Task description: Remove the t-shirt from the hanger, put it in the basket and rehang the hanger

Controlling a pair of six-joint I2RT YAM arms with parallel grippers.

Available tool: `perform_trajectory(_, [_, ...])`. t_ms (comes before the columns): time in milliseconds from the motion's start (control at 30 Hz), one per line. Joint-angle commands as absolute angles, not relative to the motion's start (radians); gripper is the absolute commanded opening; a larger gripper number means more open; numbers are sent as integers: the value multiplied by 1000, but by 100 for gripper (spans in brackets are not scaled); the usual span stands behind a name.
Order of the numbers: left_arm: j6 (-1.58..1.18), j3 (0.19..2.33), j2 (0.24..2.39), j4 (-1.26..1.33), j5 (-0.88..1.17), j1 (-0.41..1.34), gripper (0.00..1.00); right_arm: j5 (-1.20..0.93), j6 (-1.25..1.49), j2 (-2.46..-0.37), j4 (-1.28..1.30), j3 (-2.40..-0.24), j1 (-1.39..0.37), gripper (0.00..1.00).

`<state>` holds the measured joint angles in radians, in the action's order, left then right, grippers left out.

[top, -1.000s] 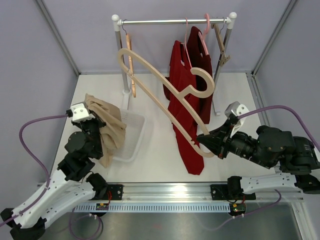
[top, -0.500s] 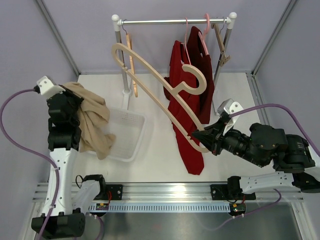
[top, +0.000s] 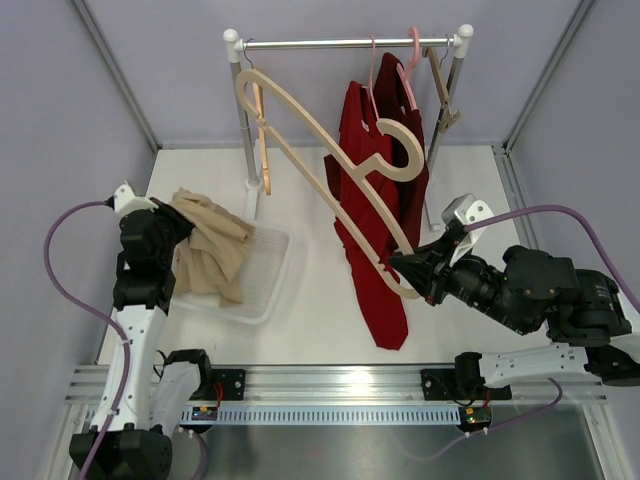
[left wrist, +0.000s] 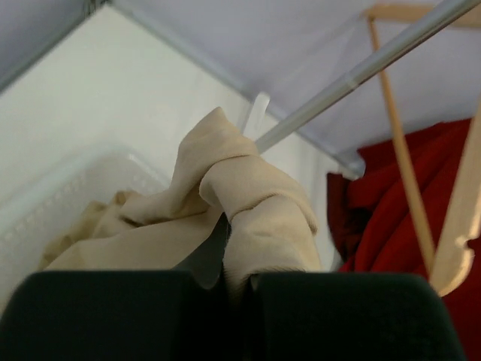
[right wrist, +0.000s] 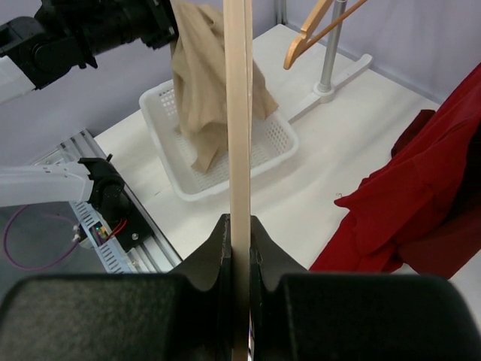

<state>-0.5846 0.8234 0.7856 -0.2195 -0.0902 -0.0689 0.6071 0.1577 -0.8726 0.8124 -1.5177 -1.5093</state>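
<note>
My left gripper [top: 172, 222] is shut on a beige t-shirt [top: 212, 255], which hangs down into a white basket [top: 272, 282]. In the left wrist view the bunched beige t-shirt [left wrist: 248, 210] is pinched between my closed jaws. My right gripper [top: 400, 266] is shut on a bare wooden hanger [top: 320, 165] and holds it tilted in the air in front of the rack. In the right wrist view the hanger [right wrist: 239, 113] runs straight up from between the jaws. The t-shirt is off the hanger.
A metal clothes rack [top: 350, 43] stands at the back with two dark red garments [top: 375, 200] on pink hangers [top: 410, 60] and other wooden hangers [top: 260, 130]. The enclosure walls are close on both sides.
My left gripper has come down and to the right with the beige t-shirt, lowering it into the basket. My right gripper has shifted the hanger slightly toward the rack.
</note>
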Motion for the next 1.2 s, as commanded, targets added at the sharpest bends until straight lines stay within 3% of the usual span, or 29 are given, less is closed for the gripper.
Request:
perform_trajectory(0, [-675,769,785,-189,-14,-74,0,711,133,-905,779,-1529,-1508,0])
perform_trajectory(167, [-704,729,717,-257,5,-74,5,828,129,-965,827,-1545,-1485,0])
perform_trajectory(267, [-654,733,663,-383,-81,-72,13,743,140,-992,841,-1554,-1418,0])
perform_trajectory(367, [-597,726,647,-451,-146,-74,62,671,155,-1029,848,-1577,-1330,0])
perform_trajectory(400, [-586,723,655,-462,-147,-74,87,666,172,-1063,862,-1610,-1294,0])
perform_trajectory(433, [-565,721,676,-468,-111,-74,98,660,179,-1081,885,-1629,-1273,0])
perform_trajectory(633, [-523,785,600,-486,110,-75,99,646,242,-1224,1014,-1739,-1186,0])
perform_trajectory(1000, [-423,766,437,-546,308,20,99,542,236,-1475,1003,-1884,-979,0])
perform_trajectory(1167, [-353,765,396,-546,403,126,99,535,212,-1663,989,-2104,-916,0])
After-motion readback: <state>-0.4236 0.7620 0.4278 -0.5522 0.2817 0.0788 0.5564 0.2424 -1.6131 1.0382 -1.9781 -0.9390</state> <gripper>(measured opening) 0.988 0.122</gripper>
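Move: Straight below the left hand, some 27 cm down and 2 cm to its right, is the middle of the white tray; the held beige t-shirt hangs into it. The rack's left post foot stands about 27 cm ahead and 8 cm right of that hand. From the right hand, holding the bare hanger, the rack bar's middle lies roughly 47 cm ahead, 6 cm left and 3 cm above; the red shirt is 24 cm ahead, 2 cm right and 24 cm below. Lowering the beige t-shirt about 6 cm into the tray, the left hand opens wide and lets go, then draws back and to the right, ending near its starting height and turned some 30 degrees clockwise. The right hand keeps its pinch on the bare hanger and carries it about 19 cm forward towards the rack bar, sinking 9 cm, swinging clockwise and tipping its fingers down. ##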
